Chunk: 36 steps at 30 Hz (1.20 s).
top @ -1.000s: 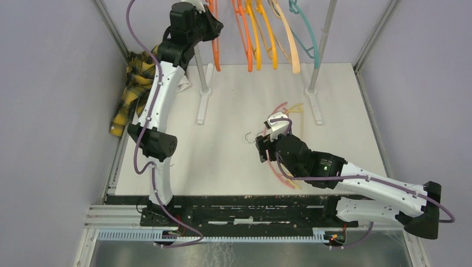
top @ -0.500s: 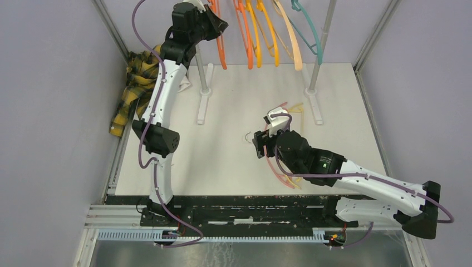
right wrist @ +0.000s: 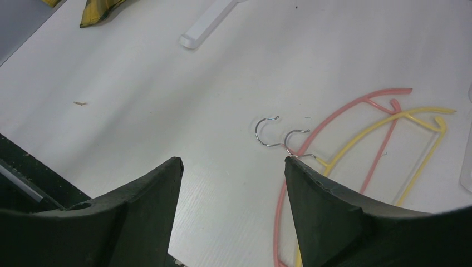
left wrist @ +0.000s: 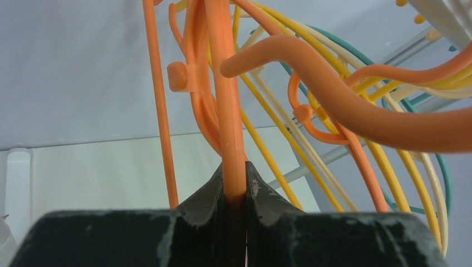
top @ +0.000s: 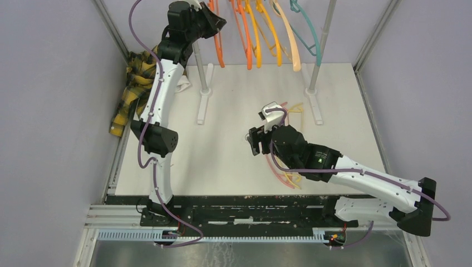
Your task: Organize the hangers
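Observation:
Several hangers hang in a row from the rail at the back: orange ones (top: pixel 247 47), yellow ones, a pale one (top: pixel 293 53) and a teal one (top: pixel 313 41). My left gripper (top: pixel 216 23) is raised to the rail's left end, shut on the bar of an orange hanger (left wrist: pixel 228 111) that runs between its fingers (left wrist: pixel 259 192). A pink hanger (right wrist: pixel 334 119) and a yellow hanger (right wrist: pixel 389 122) lie overlapping on the table, their metal hooks (right wrist: pixel 267 130) pointing left. My right gripper (right wrist: pixel 232 160) hovers open well above those hooks, holding nothing.
A yellow-and-black plaid shirt (top: pixel 132 89) lies bunched at the table's left edge. Two grey rack poles (top: pixel 199 67) (top: pixel 321 50) stand on white feet (top: pixel 203 103) (top: pixel 315 105). Grey walls close in on both sides.
My right arm has moved left, bringing its open gripper over the hooks of the two lying hangers. My left gripper keeps its hold; the hanging hangers have swung slightly.

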### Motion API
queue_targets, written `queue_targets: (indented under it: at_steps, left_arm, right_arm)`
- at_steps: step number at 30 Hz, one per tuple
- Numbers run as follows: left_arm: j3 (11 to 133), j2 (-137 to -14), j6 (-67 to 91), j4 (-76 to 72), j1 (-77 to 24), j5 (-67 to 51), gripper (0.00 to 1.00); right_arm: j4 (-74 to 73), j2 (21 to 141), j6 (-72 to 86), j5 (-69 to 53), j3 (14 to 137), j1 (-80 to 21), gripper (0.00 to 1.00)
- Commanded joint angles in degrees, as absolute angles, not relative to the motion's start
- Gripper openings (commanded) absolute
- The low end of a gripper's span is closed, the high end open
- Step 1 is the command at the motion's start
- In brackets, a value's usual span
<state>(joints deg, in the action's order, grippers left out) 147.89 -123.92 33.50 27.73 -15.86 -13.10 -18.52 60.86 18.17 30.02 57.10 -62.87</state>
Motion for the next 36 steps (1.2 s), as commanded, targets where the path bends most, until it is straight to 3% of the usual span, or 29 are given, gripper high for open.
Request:
queue_targets:
  at_steps: [1,9,23,36]
  left_arm:
    - [147.1,-117.6,33.0,27.6,-15.6,-12.6,0.03]
    - [139.5,-110.0,30.3,32.5,-15.6,-11.2,0.03]
    - [127.8,-102.4,29.8,33.6,-15.6,-11.9,0.03]
    - [125.4,-98.9,31.2,33.7,-16.3,-14.6,0.03]
  right_arm:
    - [-17.0,63.0,18.0,27.3,62.1,-62.7,0.76]
    - [-12.7,71.7,12.8,24.2,70.9,-62.8,0.76]
    - [-1.2,92.4,5.3,30.3,92.9,-62.8,0.78]
    - [11.4,105.3,3.2,39.0,99.3,-62.8,0.71]
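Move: The left hand already grips the orange hanger; its near tip hangs about 12 cm back, 1 cm left and 6 cm below that hand. From the right hand, this tip is some 24 cm ahead, 9 cm left and 11 cm up. The hung orange hanger's near tip lies about 24 cm ahead of the right hand, level sideways, 11 cm up; the pink hanger on the table, roughly 13 cm right, 3 cm back, 22 cm below. The open right hand sweeps left, forward and up some 20 cm towards the hanger the left draws back. ##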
